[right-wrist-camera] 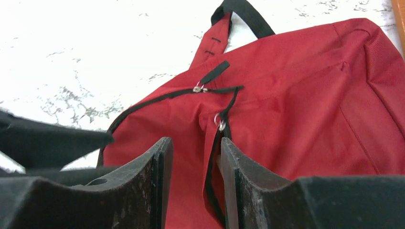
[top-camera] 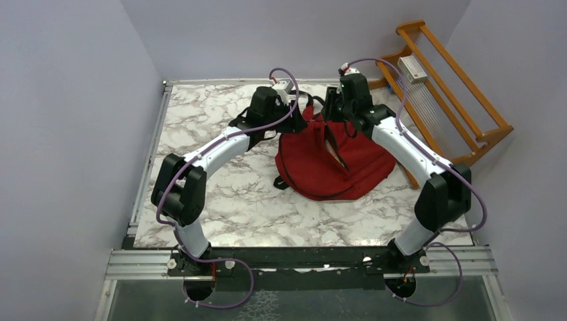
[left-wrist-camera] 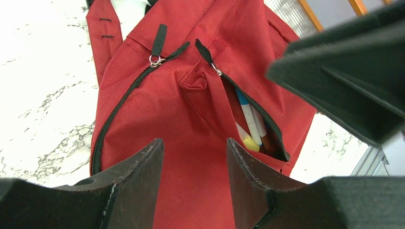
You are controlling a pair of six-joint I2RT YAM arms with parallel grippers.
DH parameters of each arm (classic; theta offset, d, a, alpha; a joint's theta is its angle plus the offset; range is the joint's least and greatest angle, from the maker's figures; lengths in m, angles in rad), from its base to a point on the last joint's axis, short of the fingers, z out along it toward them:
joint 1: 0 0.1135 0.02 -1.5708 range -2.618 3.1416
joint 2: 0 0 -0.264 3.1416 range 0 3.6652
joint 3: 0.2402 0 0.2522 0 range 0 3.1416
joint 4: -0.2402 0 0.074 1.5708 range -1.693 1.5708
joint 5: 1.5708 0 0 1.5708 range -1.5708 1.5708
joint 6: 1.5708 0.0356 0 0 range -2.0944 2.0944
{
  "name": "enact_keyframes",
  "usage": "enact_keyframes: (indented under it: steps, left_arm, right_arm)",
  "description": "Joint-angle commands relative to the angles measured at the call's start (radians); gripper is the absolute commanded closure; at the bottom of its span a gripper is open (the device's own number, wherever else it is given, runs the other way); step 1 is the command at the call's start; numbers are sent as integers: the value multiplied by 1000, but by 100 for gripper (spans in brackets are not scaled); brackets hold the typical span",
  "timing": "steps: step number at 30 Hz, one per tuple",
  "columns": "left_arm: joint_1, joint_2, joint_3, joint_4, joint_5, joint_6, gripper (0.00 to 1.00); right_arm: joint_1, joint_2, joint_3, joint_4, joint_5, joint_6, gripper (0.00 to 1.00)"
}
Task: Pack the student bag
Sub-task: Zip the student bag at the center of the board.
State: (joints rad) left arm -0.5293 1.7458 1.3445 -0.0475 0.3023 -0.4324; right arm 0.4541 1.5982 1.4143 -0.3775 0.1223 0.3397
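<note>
The student bag (top-camera: 334, 164), a red backpack, lies on the marble table (top-camera: 220, 194) at the back right. Its front pocket zip gapes, and several pens (left-wrist-camera: 250, 124) show inside, one with a yellow end. The main zip is shut, its pull (left-wrist-camera: 155, 60) at the top. My left gripper (left-wrist-camera: 195, 143) hovers open over the red fabric beside the pocket, holding nothing. My right gripper (right-wrist-camera: 193, 142) is open too, hovering empty over the pocket's black zip edge (right-wrist-camera: 212, 167), just below the pocket pull (right-wrist-camera: 219, 121). Both grippers hang close together over the bag's top end.
A wooden rack (top-camera: 455, 100) leans at the back right, close to the bag, with a small white box (top-camera: 412, 69) on it. Grey walls close in on the left, back and right. A black strap (right-wrist-camera: 243, 14) trails from the bag's top.
</note>
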Motion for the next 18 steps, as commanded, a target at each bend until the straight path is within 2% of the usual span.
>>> enact_keyframes:
  steps: [1,7,18]
  left_arm:
    - [2,3,-36,71,50,52,48]
    - [2,-8,-51,86,56,44,49]
    - [2,4,-52,92,81,25,51]
  right_arm:
    - [-34,119,127,-98,-13,17,54]
    - [-97,239,241,-183,-108,26,54]
    - [-157,361,311,-225,-313,37,56]
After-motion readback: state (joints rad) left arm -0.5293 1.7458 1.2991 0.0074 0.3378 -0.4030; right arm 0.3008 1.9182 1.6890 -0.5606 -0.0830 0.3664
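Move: The zip pull at the head of the bag's open mouth lies about 5 cm ahead of the right hand, straight in line with it and some 10 cm below. The other zip pull sits farther out, some 8 cm ahead and 4 cm left of that hand. The middle of the open mouth, pens showing in it, is about 2 cm back and 4 cm to its right. From the left hand, the open mouth's pull is about 5 cm ahead, 8 cm right and 7 cm below. The open mouth's zip pull is approached from above by the right hand, which sinks steadily about 6 cm while going forward some 5 cm, most of that early, and drifting 2 cm right. Its fingers tip down about 15 degrees and stay part open, ending close over the pull, with no touch to be seen. ##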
